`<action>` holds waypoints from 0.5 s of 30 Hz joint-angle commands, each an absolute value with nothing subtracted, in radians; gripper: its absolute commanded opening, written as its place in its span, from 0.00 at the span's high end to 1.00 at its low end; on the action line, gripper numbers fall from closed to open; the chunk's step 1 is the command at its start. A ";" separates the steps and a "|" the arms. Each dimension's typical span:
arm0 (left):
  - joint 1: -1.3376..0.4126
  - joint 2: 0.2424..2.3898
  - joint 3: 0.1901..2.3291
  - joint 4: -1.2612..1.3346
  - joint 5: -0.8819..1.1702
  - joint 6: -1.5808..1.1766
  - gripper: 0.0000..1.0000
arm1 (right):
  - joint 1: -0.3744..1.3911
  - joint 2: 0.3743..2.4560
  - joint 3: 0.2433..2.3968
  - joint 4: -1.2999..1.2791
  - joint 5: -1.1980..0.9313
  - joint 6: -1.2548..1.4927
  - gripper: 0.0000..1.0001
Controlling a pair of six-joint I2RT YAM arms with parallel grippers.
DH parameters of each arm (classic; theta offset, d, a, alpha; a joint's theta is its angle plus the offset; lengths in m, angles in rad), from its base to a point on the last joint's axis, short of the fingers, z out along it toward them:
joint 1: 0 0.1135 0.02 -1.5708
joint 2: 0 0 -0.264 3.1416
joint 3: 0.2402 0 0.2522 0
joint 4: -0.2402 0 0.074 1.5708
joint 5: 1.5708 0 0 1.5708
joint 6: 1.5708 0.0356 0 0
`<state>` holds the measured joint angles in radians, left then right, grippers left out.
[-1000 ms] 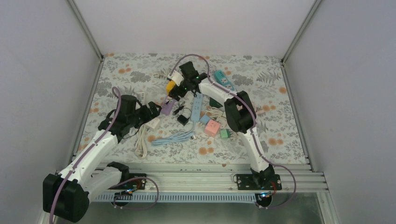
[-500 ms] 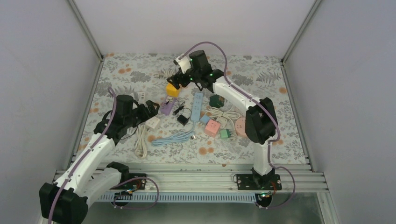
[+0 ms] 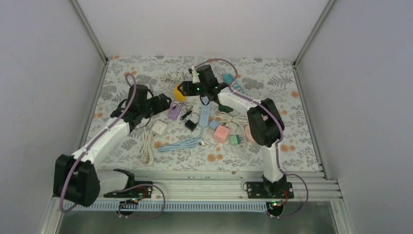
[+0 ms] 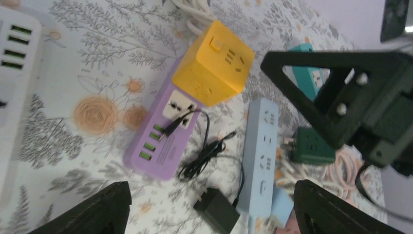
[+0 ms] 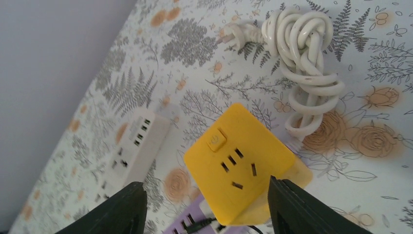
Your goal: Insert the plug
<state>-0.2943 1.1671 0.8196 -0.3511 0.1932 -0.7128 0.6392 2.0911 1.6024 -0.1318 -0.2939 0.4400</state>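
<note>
The plug is a black adapter (image 4: 217, 210) (image 3: 191, 125) lying on its side on the flowered cloth. Its thin black cable runs to a purple power strip (image 4: 156, 146) (image 3: 174, 111). A yellow cube socket (image 5: 238, 161) (image 3: 179, 92) rests partly on that strip's far end. My left gripper (image 4: 212, 187) (image 3: 164, 103) hovers open above the purple strip and the adapter, holding nothing. My right gripper (image 5: 205, 184) (image 3: 187, 90) hangs over the yellow cube with one finger on either side. The left finger stands clear of it, so the gripper is open.
A light blue power strip (image 4: 260, 156) lies right of the adapter, with a green adapter (image 4: 311, 145) beyond it. A white strip (image 5: 136, 146) lies to the left and a coiled white cable (image 5: 304, 73) at the back. A pink cube (image 3: 221, 132) and loose cables (image 3: 180, 144) lie nearer.
My left gripper has moved away from me and to the right, over the purple strip. My right gripper swung to the back and up over the yellow cube, its jaws narrowing.
</note>
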 commanded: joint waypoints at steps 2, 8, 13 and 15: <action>-0.281 1.348 0.925 -0.190 0.221 -0.690 0.24 | 0.628 2.110 1.592 -0.027 -0.264 0.578 0.41; -0.262 1.585 1.051 -0.120 0.246 -0.655 0.42 | 0.618 2.143 1.570 -0.034 -0.300 0.563 0.50; -0.256 1.670 1.059 -0.067 0.247 -0.654 0.47 | 0.618 2.186 1.586 -0.086 -0.314 0.522 0.56; -0.256 1.696 1.058 -0.066 0.252 -0.651 0.47 | 0.618 2.194 1.570 -0.093 -0.297 0.520 0.59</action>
<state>-0.2592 1.6634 1.0424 -0.1200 0.2375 -0.6682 0.6205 2.1632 1.5791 -0.0685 -0.3058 0.5404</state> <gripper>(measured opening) 0.527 0.425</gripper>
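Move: Ahead of the left hand, about 11 cm out, 5 cm to its right and 9 cm below, sits the yellow adapter; from the right hand it lies some 2 cm ahead, 2 cm left and 7 cm down. The purple power strip under it has its middle about 5 cm nearer the bases and 1 cm left of the adapter. The white cord coil is roughly 12 cm beyond the adapter and 3 cm left; the blue power strip stands 7 cm back and 11 cm right of it. Reaching fast for the near left side of the yellow adapter, the left hand goes about 10 cm forward, sinking some 5 cm and steepening its descent late on, its fingers closing partway. The right hand, already over the adapter, barely shifts at first, then lowers about 4 cm with a slight tip downward, also narrowing its fingers. Both end close to the adapter, neither clearly touching it. ##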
